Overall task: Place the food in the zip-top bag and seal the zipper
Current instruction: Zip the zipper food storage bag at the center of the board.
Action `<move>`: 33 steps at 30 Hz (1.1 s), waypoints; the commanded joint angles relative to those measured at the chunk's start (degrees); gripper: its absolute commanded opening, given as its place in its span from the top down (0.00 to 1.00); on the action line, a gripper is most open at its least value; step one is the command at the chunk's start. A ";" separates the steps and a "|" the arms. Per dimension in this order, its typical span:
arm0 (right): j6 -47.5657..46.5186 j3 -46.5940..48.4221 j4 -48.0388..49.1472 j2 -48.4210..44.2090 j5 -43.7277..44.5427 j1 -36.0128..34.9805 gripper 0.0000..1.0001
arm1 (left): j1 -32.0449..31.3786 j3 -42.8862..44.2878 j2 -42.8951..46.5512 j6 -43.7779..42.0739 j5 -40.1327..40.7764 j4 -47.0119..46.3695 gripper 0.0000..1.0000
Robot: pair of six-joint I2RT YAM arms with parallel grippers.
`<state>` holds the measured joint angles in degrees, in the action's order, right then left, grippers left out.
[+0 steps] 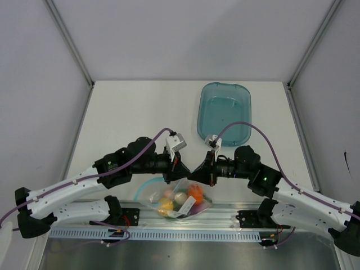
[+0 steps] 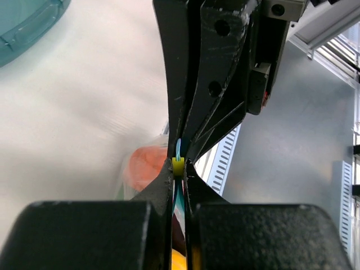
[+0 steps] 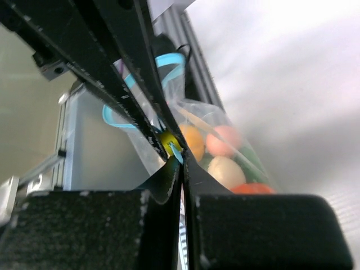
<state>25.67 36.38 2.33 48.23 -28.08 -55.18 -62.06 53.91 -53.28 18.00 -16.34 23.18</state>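
The clear zip-top bag (image 1: pixel 198 207) hangs at the table's near edge between my two arms. It holds the food: an orange-red tomato (image 1: pixel 195 193), a pale egg (image 1: pixel 180 197) and a yellow lemon (image 1: pixel 163 208). In the right wrist view the egg (image 3: pixel 225 169) shows through the plastic among orange, pink and green pieces. My left gripper (image 1: pixel 179 167) (image 2: pixel 179 169) is shut on the light-blue zipper (image 2: pixel 179 149) at a small yellow slider (image 2: pixel 178 165). Tip to tip with it, my right gripper (image 1: pixel 197 170) (image 3: pixel 181 160) is shut on the same zipper (image 3: pixel 176 151). A slack loop of zipper (image 1: pixel 140 188) curls off to the left.
A teal translucent tray (image 1: pixel 225 112) lies on the white table at the back right. A slotted aluminium rail (image 1: pixel 169 232) runs along the near edge under the bag. Grey walls with metal posts close in the table's sides and back.
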 commanded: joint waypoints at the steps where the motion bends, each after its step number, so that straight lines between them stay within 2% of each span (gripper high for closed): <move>1: 3.68 -1.13 7.25 -3.48 15.05 -0.19 1.00 | -0.25 0.41 0.36 1.25 -0.19 0.81 1.00; 23: 6.23 -1.75 2.51 -10.43 17.18 0.86 1.00 | -0.25 -2.05 5.20 1.16 1.84 5.91 0.99; 26: 4.40 -1.14 1.37 -9.56 11.66 1.91 1.00 | -0.25 -2.32 6.08 0.99 1.66 6.27 0.99; 28: 2.03 1.92 -3.70 -7.20 6.40 2.62 1.00 | -0.25 -2.14 6.25 0.63 0.96 5.91 1.00; 30: -2.80 4.21 -7.67 -5.61 3.30 3.14 0.88 | -0.25 -1.71 6.17 0.11 -0.18 5.56 1.00; 31: -4.56 6.75 -11.52 -4.21 2.07 3.41 0.71 | -0.25 -1.62 5.99 0.02 -1.23 5.21 1.00; 33: -10.34 10.10 -15.84 -2.53 -2.49 3.85 0.60 | -0.25 -1.18 5.73 -0.33 -1.85 4.86 0.99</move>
<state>24.82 40.21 -5.87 44.21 -22.72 -51.88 -62.13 51.72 -47.88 18.00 -15.40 28.23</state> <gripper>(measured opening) 0.356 0.028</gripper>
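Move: The left fingers already hold the yellow slider, with the zipper's open left end roughly 18 cm to their left, 6 cm back and 6 cm lower. The right fingers are shut on the blue zipper end, just 2 cm right of the left hand; the slider is 2 cm to the right hand's left. From the left hand, the tomato in the bag lies about 3 cm back, 2 cm right and 8 cm down, the white food 4 cm back, 3 cm left and 9 cm down. Pinching the blue zipper end, the right hand tugs away from the slider, about 3 cm each forward, up and to the right, turning some 15 degrees clockwise, then sinks 2 cm, swings partly back and opens, letting go. The left hand keeps its pinch on the slider, easing slightly forward and up, then drawing roughly 2.5 cm left and a little back and down. ##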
